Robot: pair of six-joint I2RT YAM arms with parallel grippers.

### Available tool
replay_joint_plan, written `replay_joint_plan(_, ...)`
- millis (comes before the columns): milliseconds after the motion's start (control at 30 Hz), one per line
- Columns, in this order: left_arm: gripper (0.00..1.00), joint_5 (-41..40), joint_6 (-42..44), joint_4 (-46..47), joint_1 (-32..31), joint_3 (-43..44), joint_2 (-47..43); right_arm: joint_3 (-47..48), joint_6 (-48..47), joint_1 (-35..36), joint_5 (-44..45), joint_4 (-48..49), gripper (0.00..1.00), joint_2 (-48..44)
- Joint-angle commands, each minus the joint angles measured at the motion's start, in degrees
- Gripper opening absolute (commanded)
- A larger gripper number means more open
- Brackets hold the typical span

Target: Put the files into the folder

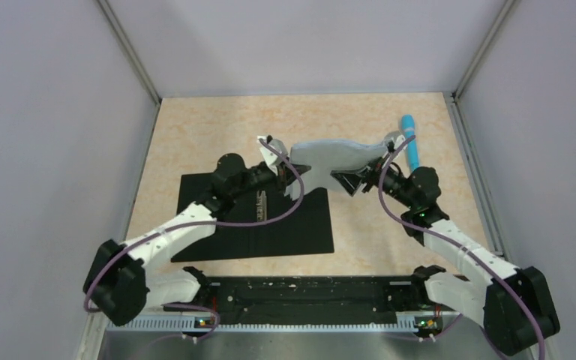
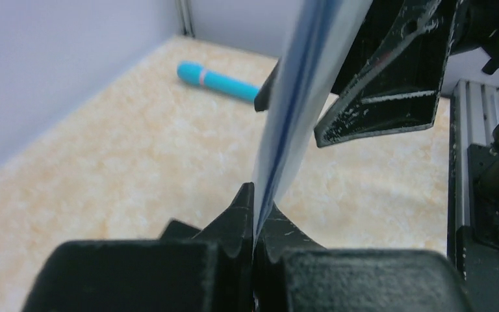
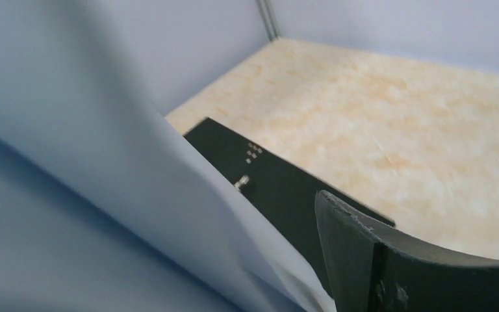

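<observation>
The files [image 1: 337, 156] are white paper hanging in the air between my two grippers, sagging in the middle. My left gripper [image 1: 283, 171] is shut on their left edge. In the left wrist view the files [image 2: 299, 97] run edge-on out of its pinched fingertips [image 2: 240, 214]. My right gripper [image 1: 352, 182] stands open around their right part. One dark finger [image 3: 364, 260] shows with a gap beside the files [image 3: 104, 162], and the other finger is hidden behind them. The folder [image 1: 270, 225] lies open and flat, black inside up, below and left of the paper, and the folder [image 3: 279, 188] also shows under the sheet.
A blue pen [image 1: 411, 142] lies at the back right of the table, behind the right gripper, and the pen [image 2: 217, 79] is also in the left wrist view. A black rail [image 1: 307, 296] runs along the near edge between the arm bases. Pale walls enclose the table.
</observation>
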Motion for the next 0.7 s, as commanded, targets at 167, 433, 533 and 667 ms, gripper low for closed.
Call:
replay_joint_plan(167,0.0,11.98,3.26,-27.78,5.66,19.71,-12.37,14.73,0.12,-1.5,-19.44,-6.86,0.75,-9.65)
replay_joint_plan(433,0.0,21.93,-5.22,-27.41,10.76,24.26,-13.96,22.77,3.4,-1.73,-25.15,-6.67,0.43,-9.94)
replay_joint_plan(533,0.0,23.71,-8.5,-22.82,11.1,23.0,-14.65,23.21,6.49,-1.69,-26.77,-3.88,0.32,-8.95)
replay_joint_plan(667,0.0,26.09,-11.73,-19.0,11.29,22.83,-14.49,22.52,8.14,-1.67,-26.62,-2.83,0.24,-8.78)
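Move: The files stand upright between the hands, pinched near their left edge by the left hand: their middle is about 10 cm right of and 3 cm ahead of it. From the right hand, whose open fingers straddle the sheets, it is some 5 cm left and 2 cm ahead. The open folder's middle lies some 13 cm left of the left hand, level with it, about 22 cm lower. The blue microphone lies 23 cm ahead and 23 cm right of the right hand, equally low. The files go up in the still-shut left fingers, about 16 cm, that hand then drawing back and left towards over the folder. The right hand rises alongside by about 17 cm while pulling back some 9 cm, tips its fingertips up and swings them counter-clockwise, and closes most of its gap around the sheets without shutting fully. ##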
